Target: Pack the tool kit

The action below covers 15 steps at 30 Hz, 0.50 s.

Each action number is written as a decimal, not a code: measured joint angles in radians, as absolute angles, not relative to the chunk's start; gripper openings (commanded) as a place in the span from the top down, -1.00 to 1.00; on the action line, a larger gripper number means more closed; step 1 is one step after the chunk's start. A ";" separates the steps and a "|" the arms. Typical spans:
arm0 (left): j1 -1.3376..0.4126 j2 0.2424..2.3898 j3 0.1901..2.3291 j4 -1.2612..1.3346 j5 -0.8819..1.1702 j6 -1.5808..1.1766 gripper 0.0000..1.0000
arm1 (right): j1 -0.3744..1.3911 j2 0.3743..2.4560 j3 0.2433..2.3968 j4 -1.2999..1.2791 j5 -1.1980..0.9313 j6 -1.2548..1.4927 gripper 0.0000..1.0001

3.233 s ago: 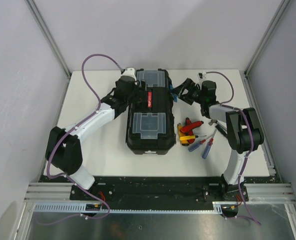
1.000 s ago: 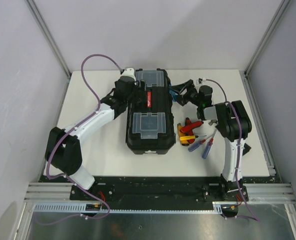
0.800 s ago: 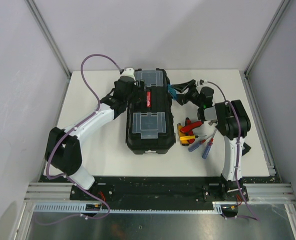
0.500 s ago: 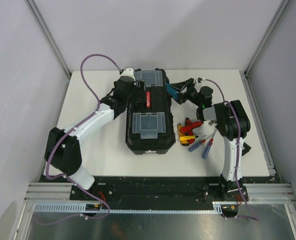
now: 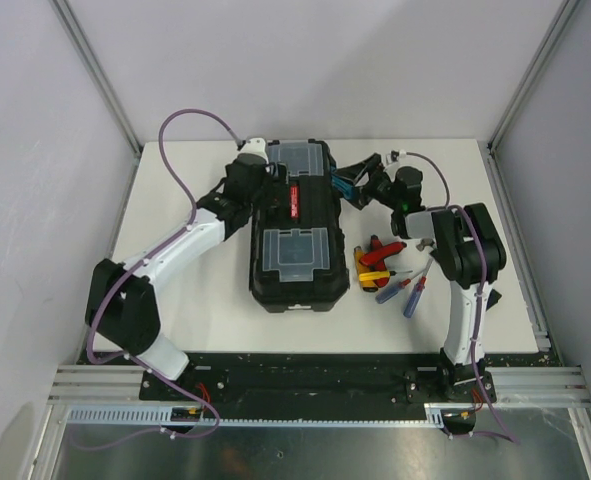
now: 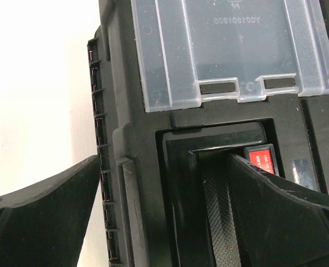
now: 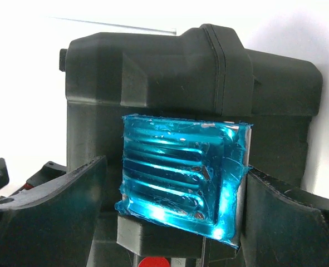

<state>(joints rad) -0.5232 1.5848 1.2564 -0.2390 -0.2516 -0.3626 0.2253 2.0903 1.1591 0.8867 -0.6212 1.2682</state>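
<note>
The black toolbox (image 5: 293, 225) lies shut in the middle of the table, with two clear lid compartments (image 5: 293, 248) and a red-marked handle (image 5: 297, 197). My left gripper (image 5: 262, 190) is open and straddles the box's left rim: one finger (image 6: 42, 211) over the table, the other finger (image 6: 286, 211) over the handle recess (image 6: 220, 200). My right gripper (image 5: 355, 185) is open at the box's right side, and its fingers (image 7: 47, 206) flank the blue latch (image 7: 181, 172). Small red, blue and yellow-handled screwdrivers (image 5: 390, 272) lie loose to the right of the box.
The white table (image 5: 195, 290) ends at a black rail in front. Grey walls and metal posts close in the left, right and back. A purple cable (image 5: 175, 150) loops above the left arm, and the right arm's elbow (image 5: 465, 250) stands close to the screwdrivers.
My right gripper has closed in on the blue latch and its jaws have narrowed slightly. The toolbox has shifted slightly to the left. The left gripper stays open at the rim.
</note>
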 measured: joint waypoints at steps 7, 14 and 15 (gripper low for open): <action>-0.524 1.534 1.286 -0.385 -0.265 -0.324 -0.99 | 0.276 2.090 1.143 0.907 -0.588 1.359 -0.76; -0.526 1.469 1.293 -0.535 -0.321 -0.306 -0.99 | 0.361 2.069 1.103 0.912 -0.475 1.388 -0.75; -0.525 1.460 1.291 -0.550 -0.329 -0.307 -0.99 | 0.372 2.060 1.095 0.904 -0.467 1.386 -0.75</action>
<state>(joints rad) -0.5255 1.4597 1.2911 -0.5499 -0.3290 -0.3065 0.3721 2.0602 1.0954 0.9035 -0.4667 1.3865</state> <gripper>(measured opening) 0.994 0.883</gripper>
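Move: The left gripper is already over the toolbox's left edge; the toolbox handle's middle lies about 3 cm back, 3 cm right and 3 cm below it, the far clear lid about 8 cm ahead, 4 cm right and slightly below. The right gripper's open fingers already straddle the blue latch, some 1 cm ahead, 2 cm left and a touch lower; the red tool lies about 15 cm back, 9 cm right and 14 cm below it. Draw the left gripper back and left by about 4.5 cm each way, rising slightly and rolling its left side up about 10 degrees, keeping its wide-open fingers astride the box's left edge with one at the handle recess. Together with it, push the right gripper some 5 cm left and 3 cm back against the latch side of the toolbox, its open fingers still around the blue latch. ##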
